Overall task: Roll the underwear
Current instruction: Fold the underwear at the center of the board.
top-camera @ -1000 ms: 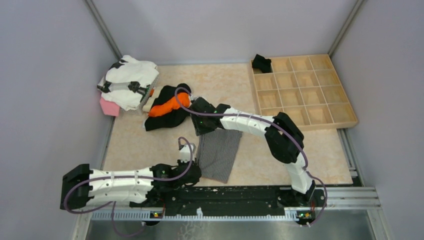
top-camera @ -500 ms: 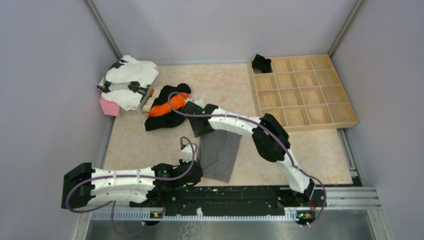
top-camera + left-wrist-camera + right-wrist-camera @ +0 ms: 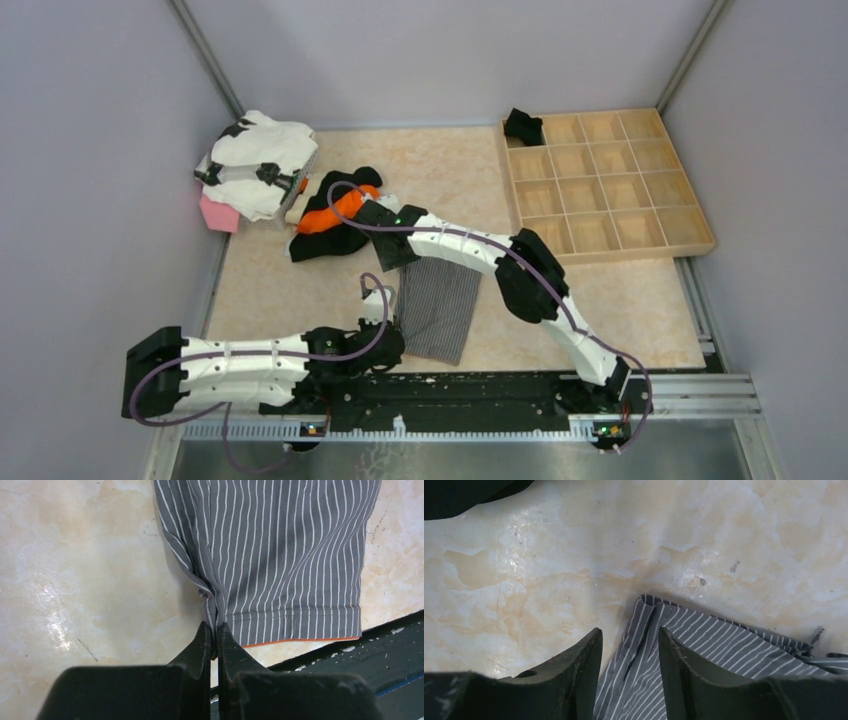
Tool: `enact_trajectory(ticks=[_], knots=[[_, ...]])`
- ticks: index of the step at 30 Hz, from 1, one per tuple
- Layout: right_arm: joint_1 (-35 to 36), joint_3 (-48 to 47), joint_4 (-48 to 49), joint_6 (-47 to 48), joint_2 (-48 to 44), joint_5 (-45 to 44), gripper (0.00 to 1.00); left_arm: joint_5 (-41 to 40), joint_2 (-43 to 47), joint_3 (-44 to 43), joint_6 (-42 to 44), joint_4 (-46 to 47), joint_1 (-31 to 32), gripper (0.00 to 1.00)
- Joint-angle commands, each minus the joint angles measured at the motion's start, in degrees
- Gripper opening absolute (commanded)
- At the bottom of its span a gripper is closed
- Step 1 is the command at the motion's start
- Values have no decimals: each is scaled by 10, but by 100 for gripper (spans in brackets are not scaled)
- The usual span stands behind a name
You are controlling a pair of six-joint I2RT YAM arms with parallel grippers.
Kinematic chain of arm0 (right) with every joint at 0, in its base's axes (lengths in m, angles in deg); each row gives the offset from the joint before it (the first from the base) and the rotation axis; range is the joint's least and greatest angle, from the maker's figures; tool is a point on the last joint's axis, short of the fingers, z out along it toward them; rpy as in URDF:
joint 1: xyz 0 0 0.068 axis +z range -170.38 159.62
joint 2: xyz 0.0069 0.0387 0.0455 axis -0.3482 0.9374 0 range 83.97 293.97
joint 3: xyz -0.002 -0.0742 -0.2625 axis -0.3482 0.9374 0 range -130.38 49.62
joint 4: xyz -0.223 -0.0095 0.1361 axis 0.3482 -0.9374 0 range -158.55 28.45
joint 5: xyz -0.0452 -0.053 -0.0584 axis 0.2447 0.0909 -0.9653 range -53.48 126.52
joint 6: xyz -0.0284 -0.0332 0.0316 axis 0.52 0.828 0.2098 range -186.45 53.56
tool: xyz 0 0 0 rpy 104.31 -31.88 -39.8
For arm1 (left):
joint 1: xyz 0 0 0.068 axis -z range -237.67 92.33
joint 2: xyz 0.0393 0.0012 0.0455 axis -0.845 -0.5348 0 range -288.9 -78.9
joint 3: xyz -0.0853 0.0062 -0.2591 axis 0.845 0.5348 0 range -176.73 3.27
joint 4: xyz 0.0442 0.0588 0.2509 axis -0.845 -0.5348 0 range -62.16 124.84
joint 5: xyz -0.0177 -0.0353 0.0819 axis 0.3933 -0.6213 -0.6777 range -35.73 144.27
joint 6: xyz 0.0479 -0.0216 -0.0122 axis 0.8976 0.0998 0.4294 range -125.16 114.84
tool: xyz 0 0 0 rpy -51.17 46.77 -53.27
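The grey striped underwear (image 3: 440, 308) lies flat on the table in front of the arm bases. My left gripper (image 3: 392, 326) is shut on its near-left hem corner; in the left wrist view the cloth (image 3: 280, 555) bunches into the closed fingertips of that gripper (image 3: 213, 626). My right gripper (image 3: 388, 258) is at the far-left corner. In the right wrist view its open fingers (image 3: 630, 630) straddle that corner of the striped cloth (image 3: 704, 645), which lies loose between them. A small black underwear bundle (image 3: 522, 125) sits in the far-left cell of the wooden tray (image 3: 690, 238).
A heap of black and orange cloth (image 3: 335, 222) lies just beyond the right gripper, its black edge (image 3: 464, 492) showing in the right wrist view. White garments (image 3: 255, 160) and a pink block (image 3: 218, 214) sit far left. The black base rail (image 3: 380, 650) borders the near hem.
The right gripper has shifted and turned a little at the far-left corner of the striped underwear. The left gripper and the near hem have not moved.
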Motion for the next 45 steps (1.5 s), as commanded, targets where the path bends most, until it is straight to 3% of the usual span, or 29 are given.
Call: enact_trajectory(ticks=[1, 9, 16, 24, 29, 34, 45], knots=[[7, -38, -23, 7, 32, -15, 44, -2, 9, -9, 12, 19, -1, 0], [7, -47, -38, 13, 53, -26, 43, -3, 4, -11, 18, 23, -1, 0], [7, -40, -31, 16, 55, -23, 31, -3, -2, -13, 16, 23, -1, 0], [-5, 9, 47, 6, 15, 3, 0, -11, 2, -21, 15, -3, -1, 0], [-28, 77, 129, -1, -50, 14, 0, -34, -2, -53, 24, -47, -1, 0], [-76, 172, 226, -26, -126, 87, 0, -32, -37, -103, 83, -58, 0, 0], [-138, 266, 301, -42, -206, 149, 0, -1, -154, -180, 140, -74, 5, 0]])
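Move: The right hand hangs open almost over the underwear's far-left corner, which lies about 3 cm below it, 1 cm ahead and 1 cm to its right. The underwear's middle is roughly 10 cm back and 8 cm to the right, and the black-and-orange clothes lie some 10 cm ahead and 13 cm to the left. The left hand already pinches the near-left corner; the far-left corner is about 18 cm straight ahead of it. The right hand sinks about 2.5 cm onto the far-left corner of the underwear and closes on it, then lifts about 5 cm while swinging forward about as far and some 4 cm right, its left side rolling up about 25 degrees. The left hand keeps its pinch on the near-left corner and holds still until the right has its grip, then rises about 3 cm and goes right and a little forward, rolling its left side up about 10 degrees. ##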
